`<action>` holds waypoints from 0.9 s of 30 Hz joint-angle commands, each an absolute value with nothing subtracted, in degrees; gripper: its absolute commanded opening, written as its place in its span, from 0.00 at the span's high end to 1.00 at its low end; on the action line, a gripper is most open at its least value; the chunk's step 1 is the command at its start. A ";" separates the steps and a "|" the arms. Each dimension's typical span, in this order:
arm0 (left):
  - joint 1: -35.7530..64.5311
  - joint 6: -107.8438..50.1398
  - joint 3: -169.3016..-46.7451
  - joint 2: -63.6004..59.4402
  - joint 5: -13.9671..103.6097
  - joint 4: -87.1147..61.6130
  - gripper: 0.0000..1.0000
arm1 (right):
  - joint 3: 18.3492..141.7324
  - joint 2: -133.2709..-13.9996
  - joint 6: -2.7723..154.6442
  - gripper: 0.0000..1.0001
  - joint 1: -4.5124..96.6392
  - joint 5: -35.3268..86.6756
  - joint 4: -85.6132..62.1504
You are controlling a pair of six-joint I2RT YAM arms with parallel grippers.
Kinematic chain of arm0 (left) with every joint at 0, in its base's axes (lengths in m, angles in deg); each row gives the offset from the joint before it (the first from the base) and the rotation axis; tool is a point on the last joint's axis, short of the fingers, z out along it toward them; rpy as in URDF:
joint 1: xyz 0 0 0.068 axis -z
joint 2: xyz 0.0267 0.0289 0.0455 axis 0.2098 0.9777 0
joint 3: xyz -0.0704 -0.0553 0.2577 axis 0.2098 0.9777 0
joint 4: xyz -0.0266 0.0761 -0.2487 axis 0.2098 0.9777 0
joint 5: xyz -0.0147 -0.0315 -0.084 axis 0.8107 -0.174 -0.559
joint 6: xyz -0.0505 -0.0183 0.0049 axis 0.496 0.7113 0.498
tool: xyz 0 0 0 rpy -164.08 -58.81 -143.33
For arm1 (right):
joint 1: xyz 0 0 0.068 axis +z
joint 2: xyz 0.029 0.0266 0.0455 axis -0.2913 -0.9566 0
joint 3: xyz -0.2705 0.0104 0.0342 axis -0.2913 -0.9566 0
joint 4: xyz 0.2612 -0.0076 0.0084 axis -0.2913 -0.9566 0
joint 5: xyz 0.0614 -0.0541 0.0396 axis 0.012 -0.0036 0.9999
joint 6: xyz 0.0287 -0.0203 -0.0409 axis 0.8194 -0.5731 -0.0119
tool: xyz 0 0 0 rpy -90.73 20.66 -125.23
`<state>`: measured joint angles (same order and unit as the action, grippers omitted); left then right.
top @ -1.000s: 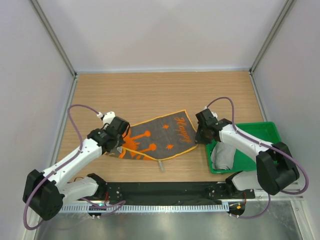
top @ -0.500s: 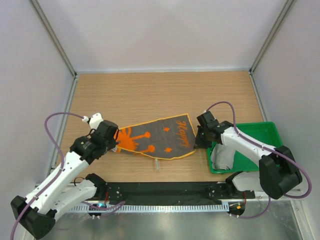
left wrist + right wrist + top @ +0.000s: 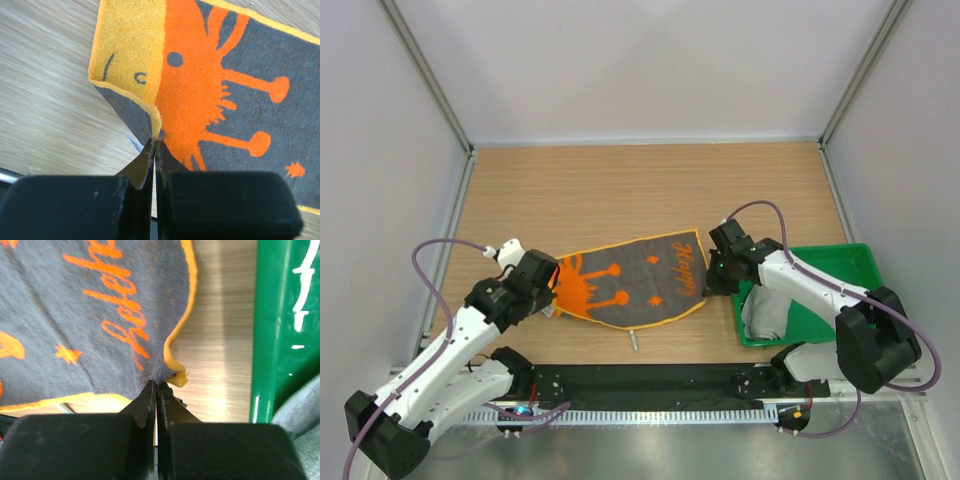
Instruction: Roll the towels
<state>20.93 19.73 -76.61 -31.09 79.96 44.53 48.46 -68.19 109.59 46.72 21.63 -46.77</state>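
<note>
The dark grey towel with orange print point(image 3: 630, 279) lies spread on the wooden table between my two arms. My left gripper point(image 3: 548, 301) is shut on its near left corner point(image 3: 156, 131), where the edge is folded over and shows the dark grey back point(image 3: 131, 40). My right gripper point(image 3: 712, 283) is shut on the near right corner point(image 3: 165, 376), beside the orange lettering point(image 3: 120, 310). The light grey towel point(image 3: 766, 310) lies crumpled in the green tray point(image 3: 855, 258), and a bit of it shows at the right wrist view's lower right point(image 3: 300, 412).
The green tray's rim point(image 3: 272, 325) stands just right of my right gripper. A small grey screw-like piece point(image 3: 633, 340) lies on the table near the towel's front edge. White walls and metal rails enclose the table on three sides.
Both grippers have pulled the dark towel toward the near edge and drawn it flatter. The left gripper moved slightly to the left; the right gripper shifted slightly.
</note>
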 commanded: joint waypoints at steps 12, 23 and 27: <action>20.59 19.25 -79.45 -28.36 81.74 45.16 1.00 | 59.86 -75.08 105.95 0.99 47.00 20.58 -49.10; 9.69 11.52 -81.02 -25.20 74.97 40.95 0.99 | 68.30 -81.58 102.53 0.99 46.65 18.30 -51.57; 5.13 9.58 -82.61 -22.56 73.66 41.03 0.99 | 73.38 -86.41 100.68 0.99 45.68 18.30 -52.53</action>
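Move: The right hand holds the orange-and-grey towel's near edge by its right corner. The towel's far-right corner lies about 14 cm ahead of this hand, 2 cm left and roughly 5 cm lower; the folded grey towel sits some 12 cm to its right and 4 cm back, inside the green basket, whose middle is about 20 cm to the right, level with the hand. The left hand pinches the near edge's other end, with the far-left corner roughly 10 cm ahead, 4 cm left and 10 cm lower. Keeping its pinch on the near-right corner, the right hand carries it forward over the towel towards the far-right corner, about 7 cm, easing left and rising a couple of centimetres each on the way, fingers still pointing mostly down. The left hand, also still pinching, hardly stirs at first and then goes about 3 cm left and 2 cm forward towards the far-left corner, the wrist turning slightly counter-clockwise and tipping a little further forward. ##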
